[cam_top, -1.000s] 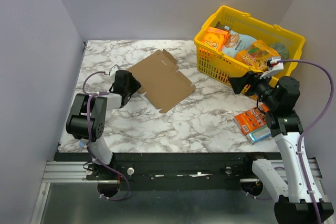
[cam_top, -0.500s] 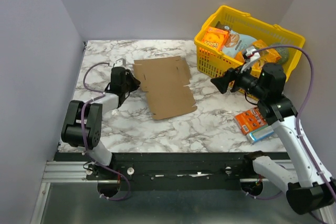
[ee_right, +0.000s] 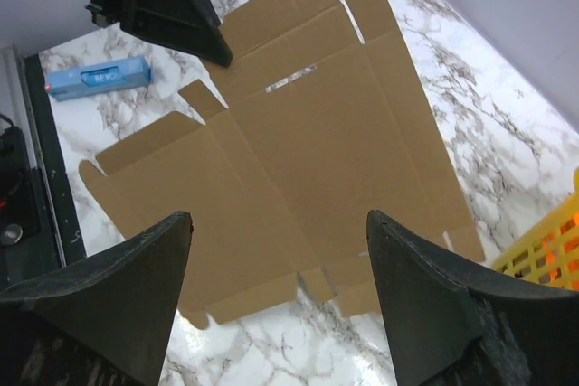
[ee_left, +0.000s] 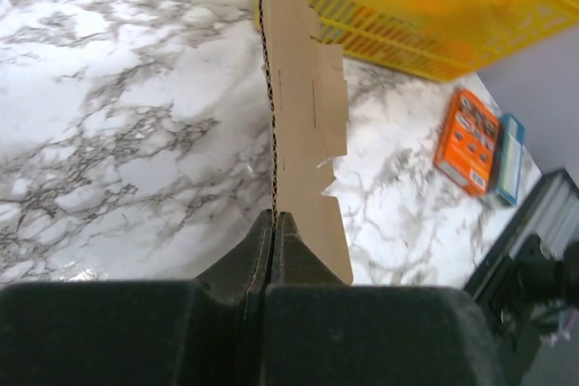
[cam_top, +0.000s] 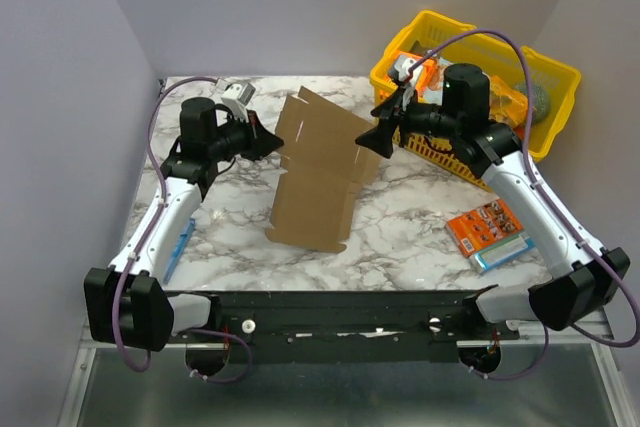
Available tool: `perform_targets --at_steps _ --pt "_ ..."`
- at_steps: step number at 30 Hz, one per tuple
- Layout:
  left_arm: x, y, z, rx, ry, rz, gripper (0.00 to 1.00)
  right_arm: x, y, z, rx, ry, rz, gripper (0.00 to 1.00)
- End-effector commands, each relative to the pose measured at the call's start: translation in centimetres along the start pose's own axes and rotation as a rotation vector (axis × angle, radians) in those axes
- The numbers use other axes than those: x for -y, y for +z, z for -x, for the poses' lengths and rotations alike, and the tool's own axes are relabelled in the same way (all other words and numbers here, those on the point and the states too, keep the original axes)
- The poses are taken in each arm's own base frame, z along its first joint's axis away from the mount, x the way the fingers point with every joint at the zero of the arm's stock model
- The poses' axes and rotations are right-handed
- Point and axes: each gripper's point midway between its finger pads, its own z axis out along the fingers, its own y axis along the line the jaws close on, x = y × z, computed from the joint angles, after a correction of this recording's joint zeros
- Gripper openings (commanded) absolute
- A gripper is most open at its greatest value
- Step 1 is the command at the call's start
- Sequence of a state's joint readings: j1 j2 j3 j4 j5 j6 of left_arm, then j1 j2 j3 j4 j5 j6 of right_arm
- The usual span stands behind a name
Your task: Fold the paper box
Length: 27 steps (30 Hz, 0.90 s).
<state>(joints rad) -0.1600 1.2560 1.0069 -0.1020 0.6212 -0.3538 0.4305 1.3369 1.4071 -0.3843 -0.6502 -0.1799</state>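
Note:
The paper box [cam_top: 318, 172] is a flat brown cardboard blank with flaps and notched tabs, held tilted off the marble table. My left gripper [cam_top: 272, 143] is shut on its left edge; in the left wrist view the blank [ee_left: 303, 124] runs edge-on out of the closed jaws [ee_left: 273, 221]. My right gripper [cam_top: 372, 139] is open and empty, hovering just by the blank's right side. In the right wrist view the whole blank [ee_right: 298, 151] spreads between and beyond the wide-open fingers [ee_right: 425, 296].
A yellow basket [cam_top: 540, 132] of snack packs stands at the back right, behind my right arm. An orange snack box [cam_top: 484, 228] with a blue pack beside it lies at the front right. A blue pack [cam_top: 178, 250] lies by the left arm.
My left gripper has lifted the blank's left edge, raising it off the table and shifting it right. My right gripper has swung left, from in front of the basket to the blank's right side.

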Motion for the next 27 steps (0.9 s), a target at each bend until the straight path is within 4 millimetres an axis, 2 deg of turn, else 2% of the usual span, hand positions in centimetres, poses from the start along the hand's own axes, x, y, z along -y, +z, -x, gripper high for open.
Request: perform_targets --at_steps 1,3,5,9,11,15,19,27 --pt "4.3 -2.9 -2.8 -0.177 0.102 -0.215 0.0 -0.9 1.0 1.2 0.009 -0.101 0.123 0.86" --pt "4.8 -3.3 -3.2 -0.179 0.126 -0.248 0.0 -0.5 1.7 0.7 -0.001 -0.13 0.139 0.86" --pt "6.0 -3.7 -2.7 -0.147 0.159 -0.307 0.0 -0.2 2.0 0.4 -0.015 -0.164 0.146 0.86" --pt "7.7 -4.8 -2.7 -0.116 0.2 -0.413 0.0 1.4 2.7 -2.1 -0.073 -0.184 0.128 0.83" --pt "8.3 -5.1 -2.6 -0.099 0.216 -0.451 0.0 1.4 2.9 -3.1 -0.091 -0.16 0.161 0.81" --pt "8.2 -5.1 -3.4 -0.109 0.207 -0.464 0.0 1.2 3.4 -4.8 -0.114 -0.109 0.21 0.8" --pt "7.8 -5.0 -3.3 -0.1 0.219 -0.437 0.0 1.7 3.7 -6.5 -0.151 -0.075 0.205 0.79" --pt "6.8 -4.9 -3.2 -0.095 0.223 -0.378 0.0 -0.9 3.6 -8.6 -0.16 0.046 0.327 0.62"
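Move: The left hand already pinches the paper box near its left edge; the box's middle lies about 10 cm to its right, 3 cm back and 7 cm lower. From the open right hand that middle is some 16 cm to the left, about level fore-and-aft, and 16 cm below. The yellow basket stands roughly 24 cm ahead, 36 cm right and 21 cm below the right hand; the orange carton about 38 cm right, 11 cm back and 32 cm below. Keeping its pinch on the paper box, the left hand draws it back about 9 cm and turns some 25 degrees clockwise, then holds still. Meanwhile the right hand edges slightly forward and left, then sinks about 8 cm to the box's far right edge, turning a little counter-clockwise; its fingers begin closing around that edge but stay well open, with no contact to be seen. ##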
